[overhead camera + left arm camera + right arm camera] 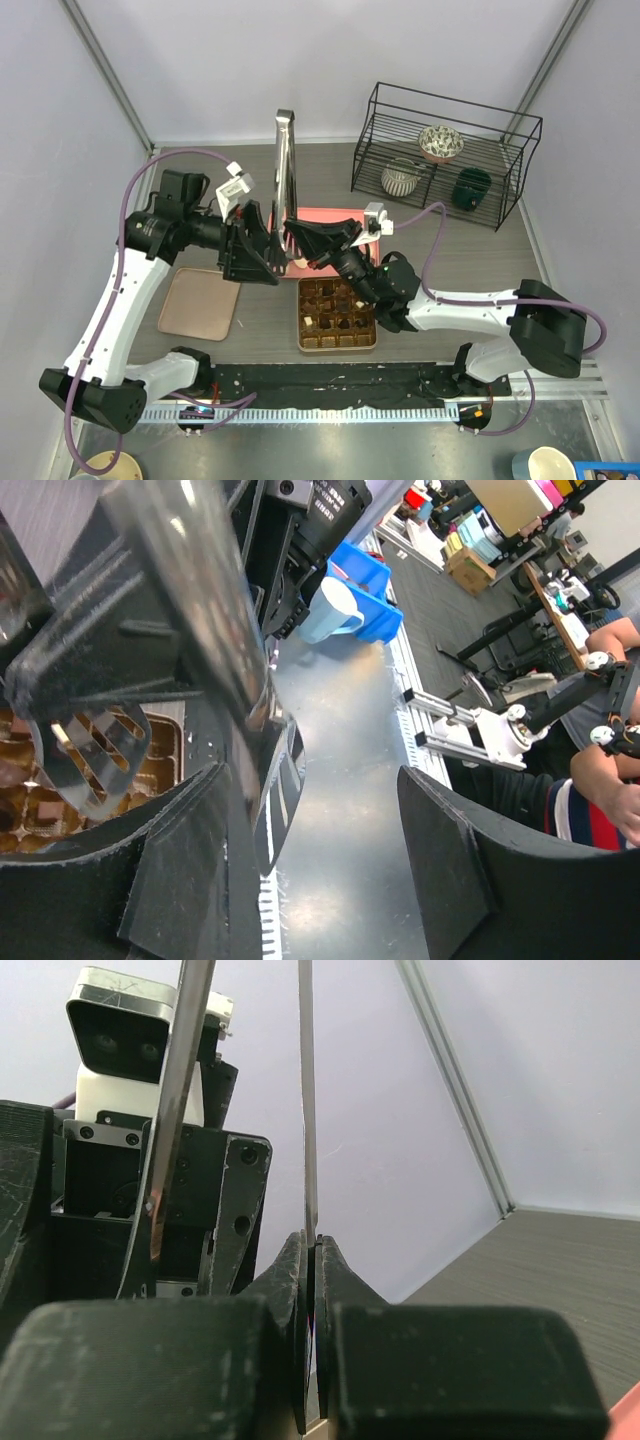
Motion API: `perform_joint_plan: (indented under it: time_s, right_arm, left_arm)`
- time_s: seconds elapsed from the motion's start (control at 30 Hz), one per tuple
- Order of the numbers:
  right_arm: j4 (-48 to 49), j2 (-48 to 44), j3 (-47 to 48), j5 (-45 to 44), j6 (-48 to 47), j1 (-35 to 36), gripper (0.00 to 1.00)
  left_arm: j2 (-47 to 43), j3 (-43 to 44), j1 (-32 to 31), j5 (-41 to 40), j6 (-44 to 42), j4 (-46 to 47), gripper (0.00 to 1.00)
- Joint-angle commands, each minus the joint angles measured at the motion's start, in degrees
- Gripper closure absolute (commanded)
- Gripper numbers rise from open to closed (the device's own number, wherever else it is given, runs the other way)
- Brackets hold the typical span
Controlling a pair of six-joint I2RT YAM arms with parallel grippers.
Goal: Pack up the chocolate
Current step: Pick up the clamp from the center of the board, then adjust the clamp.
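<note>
Metal tongs (286, 170) stand upright over the near edge of the pink tray (330, 214). My right gripper (300, 238) is shut on one thin arm of the tongs (307, 1110), pinched between its fingertips (311, 1245). My left gripper (266, 254) is open beside the tongs' lower end; in the left wrist view a slotted blade (273, 800) lies against its left finger (190, 880), with a wide gap to the right finger (470, 870). Brown chocolate (325, 300) sits in cells of the gold-brown gridded box (338, 346), also seen at the left (40, 805).
A flat beige tray (200, 302) lies left of the box. A black wire rack (445, 150) holding cups stands at the back right. A dark toothed rail (330, 385) runs along the near edge between the arm bases.
</note>
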State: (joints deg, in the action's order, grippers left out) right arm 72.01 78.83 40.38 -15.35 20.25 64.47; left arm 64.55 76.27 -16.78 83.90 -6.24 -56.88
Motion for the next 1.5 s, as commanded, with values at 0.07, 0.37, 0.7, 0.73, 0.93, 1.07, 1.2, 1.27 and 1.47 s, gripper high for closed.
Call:
perform_joint_plan:
  time_s: [0.07, 0.37, 0.7, 0.73, 0.93, 1.07, 1.2, 1.27, 1.47]
  right_arm:
    - [7.5, 1.9, 2.5, 0.8, 3.7, 1.1, 0.99]
    - [6.9, 0.8, 2.6, 0.8, 4.4, 1.5, 0.99]
    - [-13.1, -14.6, 1.1, -0.2, -2.8, 0.4, 0.53]
    - [-20.8, -18.1, 1.8, 2.2, -2.8, -0.3, 0.43]
    - [-51.1, -24.6, 12.7, 20.6, -3.4, -8.6, 0.18]
    - [-66.4, -22.3, 23.0, 33.4, -6.3, -13.1, 0.14]
    - [-75.1, -22.1, 29.0, 37.4, -7.3, -16.3, 0.12]
    - [-75.3, -22.7, 30.2, 37.6, -7.2, -16.4, 0.11]
    - [-78.4, -22.7, 31.3, 37.2, -7.6, -16.4, 0.08]
  left_arm:
    - [-1.0, -0.9, -0.2, 8.3, 7.8, 9.3, 0.37]
    - [-2.9, -4.8, -0.2, 10.1, 20.7, 23.0, 0.96]
    - [-7.1, -19.0, -0.1, 9.6, 62.1, 73.4, 0.94]
    - [-7.2, -20.7, 0.1, 9.9, 66.6, 79.6, 0.95]
    - [-7.1, -26.0, 0.7, 11.6, 75.3, 90.6, 0.94]
    - [-4.9, -25.8, 0.8, 11.7, 84.6, 103.6, 0.96]
    - [2.8, -10.6, 2.4, 11.8, 89.4, 109.0, 0.96]
    - [7.8, -2.5, 4.0, 11.4, 92.2, 109.2, 0.99]
    - [22.9, 7.0, -1.2, 11.9, 125.4, 139.9, 1.0]
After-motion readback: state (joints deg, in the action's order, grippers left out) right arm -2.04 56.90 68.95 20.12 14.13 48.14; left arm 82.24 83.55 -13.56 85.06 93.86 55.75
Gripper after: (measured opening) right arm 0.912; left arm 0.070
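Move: The right hand already holds the upright clamp low on one blade, the clamp's middle some 7 cm above it; the left gripper, which takes it over, waits about 4 cm to its left and 6 cm back. From the left hand, the clamp's middle lies about 3 cm right, 3 cm ahead and 8 cm up. Well below the right hand, some 35 cm down, the chocolate box lies 6 cm back and 7 cm right, the pink tray 9 cm ahead and 3 cm right. Left fingers shut on the clamp; right opens, withdrawing rightward and up; left raises it 12 cm, also moving forward. ##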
